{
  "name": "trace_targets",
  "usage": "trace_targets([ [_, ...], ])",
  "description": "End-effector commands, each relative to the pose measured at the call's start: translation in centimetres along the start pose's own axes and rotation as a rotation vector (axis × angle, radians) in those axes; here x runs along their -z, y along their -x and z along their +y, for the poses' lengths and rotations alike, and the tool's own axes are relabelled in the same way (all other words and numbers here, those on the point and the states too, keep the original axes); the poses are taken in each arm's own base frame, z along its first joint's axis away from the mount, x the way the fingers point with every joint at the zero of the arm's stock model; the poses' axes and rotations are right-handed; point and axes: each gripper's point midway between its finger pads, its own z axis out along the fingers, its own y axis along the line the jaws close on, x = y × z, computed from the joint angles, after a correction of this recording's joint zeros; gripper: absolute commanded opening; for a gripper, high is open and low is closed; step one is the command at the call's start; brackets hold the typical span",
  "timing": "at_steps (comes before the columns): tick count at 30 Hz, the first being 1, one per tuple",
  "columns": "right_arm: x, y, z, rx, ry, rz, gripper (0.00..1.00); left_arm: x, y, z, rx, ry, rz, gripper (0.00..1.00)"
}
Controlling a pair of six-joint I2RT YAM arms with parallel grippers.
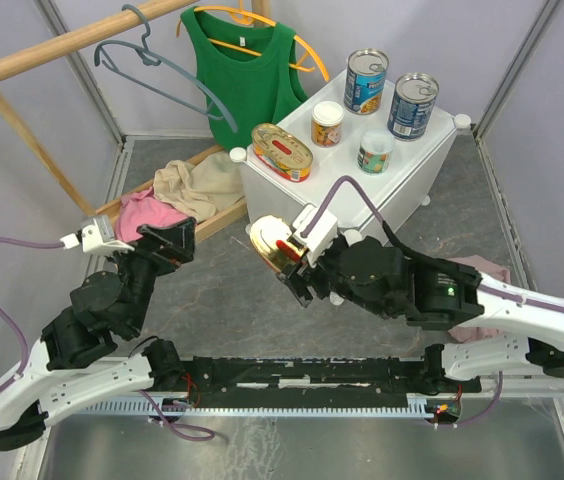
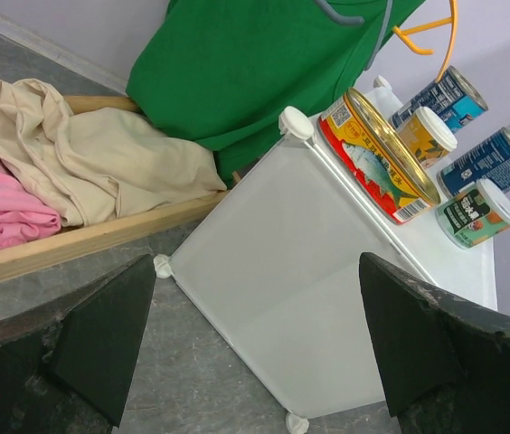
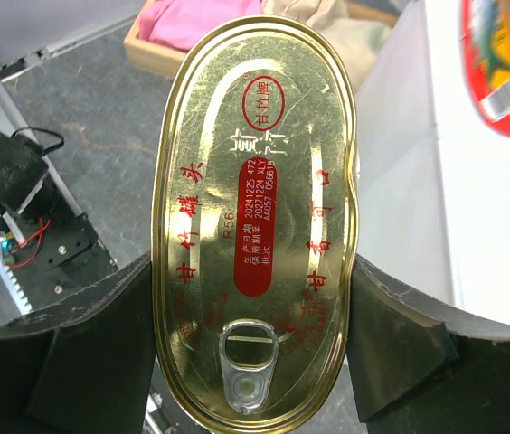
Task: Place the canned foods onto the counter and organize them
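Observation:
The white counter (image 1: 424, 160) carries two tall blue-labelled cans (image 1: 366, 82) (image 1: 413, 105), two small white-lidded cans (image 1: 327, 124) (image 1: 375, 152) and one flat oval gold tin (image 1: 282, 152) at its near-left corner. My right gripper (image 1: 284, 252) is shut on a second oval gold tin (image 3: 259, 217), one finger on each long side, lid and pull tab facing the camera. It hangs just in front of the counter's near-left wall (image 3: 418, 181), a little above the level of the top. My left gripper (image 2: 259, 334) is open and holds nothing, facing the counter's side (image 2: 273, 262) from the left.
A wooden tray (image 1: 217, 215) with pink (image 1: 142, 212) and beige clothes (image 1: 197, 185) lies left of the counter. A green tank top (image 1: 244, 70) on an orange hanger and a grey hanger (image 1: 162, 65) hang from a wooden rail behind. Pink cloth (image 1: 484, 270) lies under the right arm.

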Motion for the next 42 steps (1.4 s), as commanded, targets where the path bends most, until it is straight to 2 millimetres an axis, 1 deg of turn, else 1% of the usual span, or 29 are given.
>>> trace_targets([
  [1, 3.1, 6.0, -3.1, -0.017, -0.089, -0.169, 0.01, -0.2, 0.5, -1.3, 0.061, -0.028, -0.008, 0.99],
  [5, 4.3, 6.8, -4.8, -0.001, -0.143, -0.19, 0.01, -0.2, 0.4, -1.4, 0.061, -0.03, -0.006, 0.99],
  [9, 4.9, 7.0, -6.6, 0.003, -0.193, -0.197, 0.01, -0.4, 0.3, -1.7, 0.054, -0.034, -0.002, 0.99],
  [15, 4.4, 7.3, -8.6, 0.003, -0.227, -0.18, 0.01, -0.5, 0.0, -2.3, 0.048, -0.047, 0.01, 0.99],
  [19, 3.8, 7.4, -10.5, -0.008, -0.249, -0.156, 0.01, -0.6, -0.3, -2.6, 0.043, -0.056, 0.02, 0.99],
  [24, 3.3, 7.2, -12.3, -0.008, -0.258, -0.115, 0.01, -0.7, -0.2, -2.9, 0.04, -0.063, 0.021, 0.99],
  [30, 2.7, 6.2, -14.3, -0.037, -0.248, -0.069, 0.01, -0.8, -0.4, -3.1, 0.04, -0.068, 0.023, 0.99],
  [31, 2.6, 5.9, -14.9, -0.045, -0.252, -0.057, 0.01, -0.8, -0.3, -3.2, 0.041, -0.069, 0.022, 0.99],
  [37, 1.5, 4.0, -16.9, -0.101, -0.214, 0.002, 0.01, -0.8, -0.5, -3.2, 0.038, -0.07, 0.023, 0.99],
  [42, 0.8, 2.8, -17.6, -0.141, -0.139, 0.033, 0.01, -0.8, -0.3, -3.2, 0.035, -0.07, 0.02, 0.99],
])
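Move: The second oval can is already in the right hand. The free spot for it on the white counter, by the near corner, lies some 14 cm ahead, 11 cm to the right and about 8 cm below. From that hand, the oval can already placed is about 21 cm ahead, level sideways. The orange-label can is 26 cm ahead and 10 cm right, the green-label can 21 cm ahead and 20 cm right. From the left hand, the spot is about 13 cm ahead, 32 cm right and 9 cm below. The oval can, still pinched across its sides, is carried by the right hand some 14 cm forward and 12 cm right, in over the counter's near corner towards the free spot. The hand climbs about 5 cm at first, then sinks most of that again while still advancing, turning some 15 degrees clockwise. The empty, open left hand drifts about 3 cm right. ##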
